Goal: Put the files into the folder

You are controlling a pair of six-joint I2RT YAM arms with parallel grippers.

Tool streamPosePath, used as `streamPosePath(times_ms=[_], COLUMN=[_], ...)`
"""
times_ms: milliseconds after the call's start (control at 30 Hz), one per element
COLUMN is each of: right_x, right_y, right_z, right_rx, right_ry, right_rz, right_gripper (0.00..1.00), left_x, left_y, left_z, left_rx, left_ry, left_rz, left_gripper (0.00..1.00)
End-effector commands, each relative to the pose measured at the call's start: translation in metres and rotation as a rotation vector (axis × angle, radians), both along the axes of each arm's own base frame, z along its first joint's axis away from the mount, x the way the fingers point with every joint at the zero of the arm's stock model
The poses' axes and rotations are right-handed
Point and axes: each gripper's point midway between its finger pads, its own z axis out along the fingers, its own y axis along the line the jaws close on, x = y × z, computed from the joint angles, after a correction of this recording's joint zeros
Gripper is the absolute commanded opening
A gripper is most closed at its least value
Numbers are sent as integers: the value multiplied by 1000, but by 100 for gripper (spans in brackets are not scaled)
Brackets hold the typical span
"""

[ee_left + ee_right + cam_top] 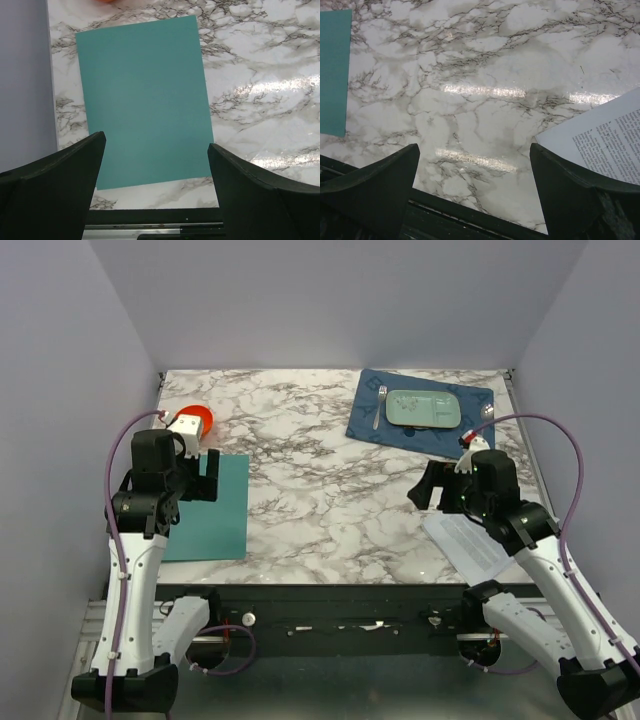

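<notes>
The teal-green folder (210, 515) lies closed and flat at the table's near left; in the left wrist view the folder (142, 95) fills the middle. My left gripper (207, 477) hovers over its far edge, open and empty; from the wrist, the left gripper (156, 167) frames the folder's near edge. The files (468, 543), white printed sheets, lie at the near right edge, partly under my right arm; a corner of the files (600, 140) shows in the right wrist view. My right gripper (428, 487) is open, empty, above bare marble left of the files; the right gripper (474, 167) holds nothing.
A dark blue placemat (372, 420) at the far right carries a pale green tray (423, 408), a fork (379, 405) and a spoon (486, 412). A red-orange object (198, 418) sits at the far left behind my left arm. Grey walls close in both sides.
</notes>
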Motion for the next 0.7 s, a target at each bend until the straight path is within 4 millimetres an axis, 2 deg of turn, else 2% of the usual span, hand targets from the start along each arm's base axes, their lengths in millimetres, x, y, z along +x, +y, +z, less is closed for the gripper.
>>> streamPosePath(times_ms=[0, 67, 133, 167, 233, 267, 400, 433, 533, 667], right_x=[-8, -7, -8, -8, -10, -10, -12, -13, -14, -14], right_y=[-6, -9, -12, -12, -15, -16, -17, -17, -15, -14], right_z=[-2, 0, 4, 5, 9, 10, 9, 10, 7, 12], right_rx=[-39, -50, -55, -56, -59, -60, -65, -63, -52, -43], right_ry=[16, 9, -5, -11, -29, -34, -42, -46, -47, -57], right_rz=[10, -3, -10, -12, -18, -19, -16, -14, -2, 0], right_gripper=[100, 100, 100, 100, 100, 100, 100, 100, 100, 100], left_x=[8, 13, 18, 18, 23, 22, 22, 21, 19, 22], left_y=[16, 34, 39, 55, 68, 82, 114, 118, 130, 143], left_z=[8, 4, -4, -6, -17, -21, -46, -57, -75, -93], left_rx=[39, 42, 10, 1, -12, -16, -29, -35, -30, -45], left_ry=[-13, -6, 12, 12, 49, 56, 110, 140, 166, 165], left_rz=[88, 142, 122, 174, 180, 216, 250, 250, 250, 254], left_gripper=[99, 99, 99, 99, 99, 99, 99, 99, 99, 99])
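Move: Ahead of the left hand by about 6 cm and 2 cm to its left lies the middle of the teal folder, some 24 cm below; the folder's left edge runs roughly 14 cm to that hand's left. The orange bowl stands about 30 cm ahead and 7 cm left, beyond the folder's far edge. For the right hand, the folder's middle is around 50 cm to the left, 6 cm ahead and 19 cm lower. Swinging left across the folder, the empty left hand travels about 13 cm to get above the folder's left edge, and in the second half also sinks some 8 cm towards the table. On the way the wrist turns nearly 20 degrees counter-clockwise and tips further down; the fingers stay wide open and touch nothing. ##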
